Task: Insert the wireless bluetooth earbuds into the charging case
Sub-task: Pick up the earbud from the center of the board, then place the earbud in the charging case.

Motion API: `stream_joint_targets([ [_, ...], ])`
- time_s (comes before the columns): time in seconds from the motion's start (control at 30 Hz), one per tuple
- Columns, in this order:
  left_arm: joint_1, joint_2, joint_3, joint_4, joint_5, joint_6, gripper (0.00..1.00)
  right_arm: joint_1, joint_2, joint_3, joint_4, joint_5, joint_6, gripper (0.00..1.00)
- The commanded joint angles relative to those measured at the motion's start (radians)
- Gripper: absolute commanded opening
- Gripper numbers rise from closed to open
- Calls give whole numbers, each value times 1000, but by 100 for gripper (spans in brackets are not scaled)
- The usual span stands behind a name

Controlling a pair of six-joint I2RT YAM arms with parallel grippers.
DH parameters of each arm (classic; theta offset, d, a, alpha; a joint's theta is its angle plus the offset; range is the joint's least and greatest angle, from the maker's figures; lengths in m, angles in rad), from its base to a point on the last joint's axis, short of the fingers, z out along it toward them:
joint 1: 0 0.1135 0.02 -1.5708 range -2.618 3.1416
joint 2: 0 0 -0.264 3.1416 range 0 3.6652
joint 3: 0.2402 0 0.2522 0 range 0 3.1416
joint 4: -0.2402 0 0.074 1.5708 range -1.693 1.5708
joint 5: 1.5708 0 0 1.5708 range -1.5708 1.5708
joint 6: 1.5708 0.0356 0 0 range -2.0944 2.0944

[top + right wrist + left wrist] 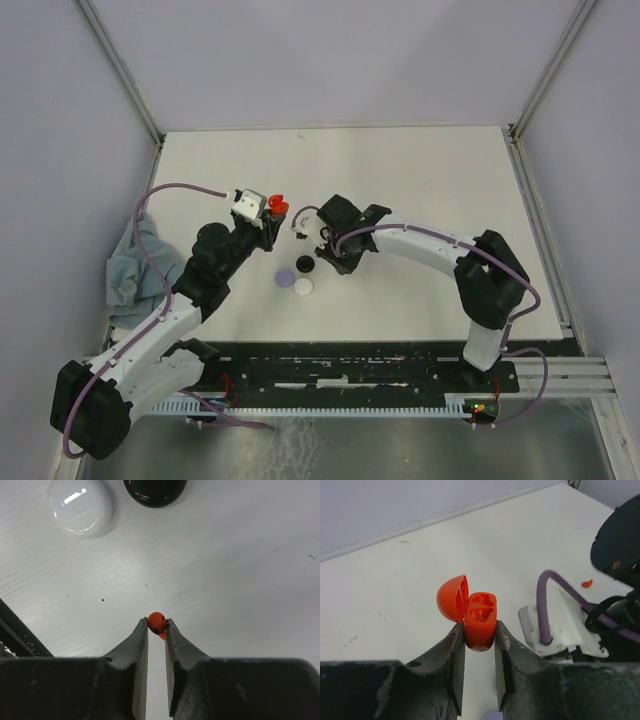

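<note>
The red charging case (480,622) stands open, its lid (451,599) tipped back and both wells bare. My left gripper (480,632) is shut on the case body and holds it above the table, also seen from above (275,207). My right gripper (157,626) is shut on a red earbud (157,622), pinched at the very fingertips just over the white table. From above, the right gripper (322,258) points down beside the discs. Another small red earbud (587,583) lies on the table past the right wrist.
Three round discs lie near the table's middle: lavender (285,279), black (305,264) and white (303,287). The white one (80,510) and the black one (155,490) sit just ahead of the right fingers. A grey-blue cloth (125,265) is bunched at the left edge.
</note>
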Motion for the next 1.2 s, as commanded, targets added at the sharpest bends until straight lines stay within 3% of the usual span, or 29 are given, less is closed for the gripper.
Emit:
stream_joint_targets([
  [0.0, 6, -64, -59, 193, 87, 11, 3, -19, -163, -53, 115, -46, 127, 13],
  [0.3, 6, -109, -157, 400, 262, 55, 3, -18, -426, -142, 282, -38, 349, 13],
  [0.57, 6, -80, -178, 557, 449, 58, 3, -15, -605, -118, 426, -29, 461, 14],
  [0.87, 4, -21, -147, 664, 561, -19, 3, -10, -654, -140, 692, -106, 602, 15],
  [1.17, 5, -19, -145, 765, 549, -115, 3, -10, -654, -210, 887, -193, 715, 15],
])
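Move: The right hand already holds the red earbud, about 5 cm above the board. The open red charging case, in the left hand's fingers, lies some 13 cm to its left, 7 cm farther out and 18 cm higher. The black case sits about 10 cm left and 3 cm ahead of the right hand, the white case 10 cm left and 3 cm back, both 5 cm below. From the left hand the earbud is roughly 13 cm right, 6 cm back and 18 cm below. The right hand keeps its pinch on the red earbud and lifts it steeply, about 31 cm, easing some 5 cm left late on towards the held case, while the wrist swings up some 65 degrees so that the fingers go from pointing down to pointing left. The left hand, still gripping the open case, draws it back, to the right and up to meet the earbud, yawing clockwise and tipping its fingertips upward. ##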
